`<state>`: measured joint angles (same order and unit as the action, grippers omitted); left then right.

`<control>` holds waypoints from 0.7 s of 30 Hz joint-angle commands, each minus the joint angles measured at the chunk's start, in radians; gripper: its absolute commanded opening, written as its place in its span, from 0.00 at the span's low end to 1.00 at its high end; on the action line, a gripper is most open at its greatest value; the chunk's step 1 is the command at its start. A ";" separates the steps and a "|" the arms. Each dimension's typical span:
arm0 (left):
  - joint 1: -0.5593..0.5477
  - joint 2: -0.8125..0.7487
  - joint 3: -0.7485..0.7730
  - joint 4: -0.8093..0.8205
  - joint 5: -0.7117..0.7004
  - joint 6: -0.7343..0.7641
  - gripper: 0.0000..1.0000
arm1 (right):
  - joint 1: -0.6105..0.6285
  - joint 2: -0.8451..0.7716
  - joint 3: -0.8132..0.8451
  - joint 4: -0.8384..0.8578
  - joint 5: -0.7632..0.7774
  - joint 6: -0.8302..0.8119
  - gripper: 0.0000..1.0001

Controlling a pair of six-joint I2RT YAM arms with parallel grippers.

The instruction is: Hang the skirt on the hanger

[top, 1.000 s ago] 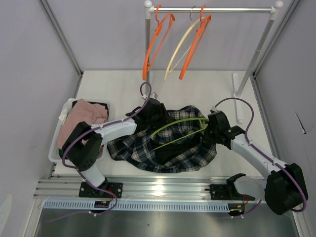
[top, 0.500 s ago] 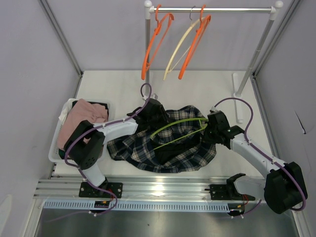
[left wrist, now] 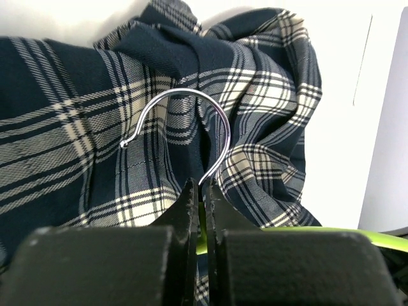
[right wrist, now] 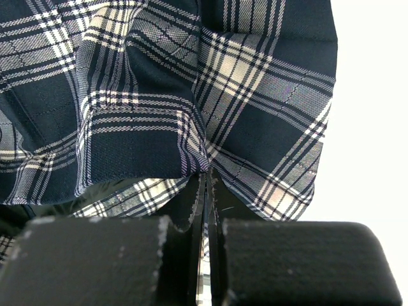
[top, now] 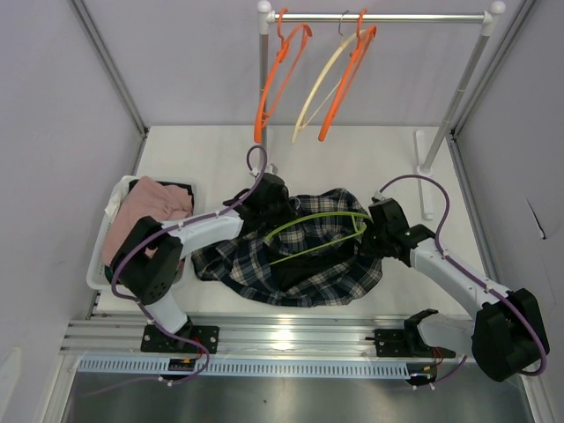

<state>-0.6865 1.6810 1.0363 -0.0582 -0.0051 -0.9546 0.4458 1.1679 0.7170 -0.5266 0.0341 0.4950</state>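
A navy plaid skirt [top: 295,264] lies crumpled on the white table between the two arms. Across it runs a lime-green hanger [top: 319,234]. My left gripper [top: 275,199] sits at the skirt's upper left. In the left wrist view this gripper [left wrist: 203,188] is shut on the green hanger [left wrist: 306,233] at its neck. The hanger's metal hook [left wrist: 191,108] curls up over the plaid cloth [left wrist: 76,127]. At the skirt's right edge, my right gripper [top: 374,236] is shut on a fold of the skirt [right wrist: 140,127]. That pinch shows at the right gripper [right wrist: 205,180].
A clothes rail [top: 379,17] at the back carries two orange hangers [top: 278,75] and a cream one [top: 319,88]. Its posts [top: 263,84] stand on the table. A white bin [top: 113,207] with pink cloth [top: 152,204] sits at the left.
My left gripper has shut on the hanger's neck. The hanger and the skirt's upper part have shifted slightly. The right gripper keeps its hold.
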 commanded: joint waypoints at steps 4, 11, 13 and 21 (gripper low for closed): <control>0.005 -0.164 -0.016 -0.006 -0.087 0.203 0.00 | -0.015 -0.017 0.025 0.016 -0.013 -0.019 0.00; -0.005 -0.309 -0.094 0.040 -0.200 0.316 0.00 | -0.041 -0.056 0.091 -0.039 -0.077 -0.038 0.00; -0.022 -0.358 -0.117 0.044 -0.264 0.353 0.00 | -0.054 -0.062 0.111 -0.062 -0.092 -0.047 0.00; -0.131 -0.472 -0.180 0.123 -0.553 0.456 0.00 | -0.047 -0.088 0.177 -0.131 -0.148 -0.061 0.00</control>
<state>-0.7853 1.2533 0.8688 -0.0189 -0.3714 -0.6067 0.3988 1.1152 0.8402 -0.6121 -0.0933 0.4580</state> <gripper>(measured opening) 0.026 0.010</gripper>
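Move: The green hanger, gripped at the base of its hook by the left hand, is to go inside the skirt's right edge, roughly 20 cm to that hand's right, 9 back and slightly lower. The skirt's middle lies about 11 cm back and 6 below; the rack's left foot is 12 ahead, 8 left, 6 below. From the right hand, which pinches that edge, the hanger's right end is about 7 cm above and 3 ahead, the skirt's middle some 20 left. The green hanger is carried up about 10 cm and some 6 cm left by the left hand, away from the right gripper and easing slightly back late on, while the wrist tips up nearly 30 degrees. The skirt's right edge stays pinched in the right hand, which waits, then lifts it about 5 cm, drifting slightly left. ##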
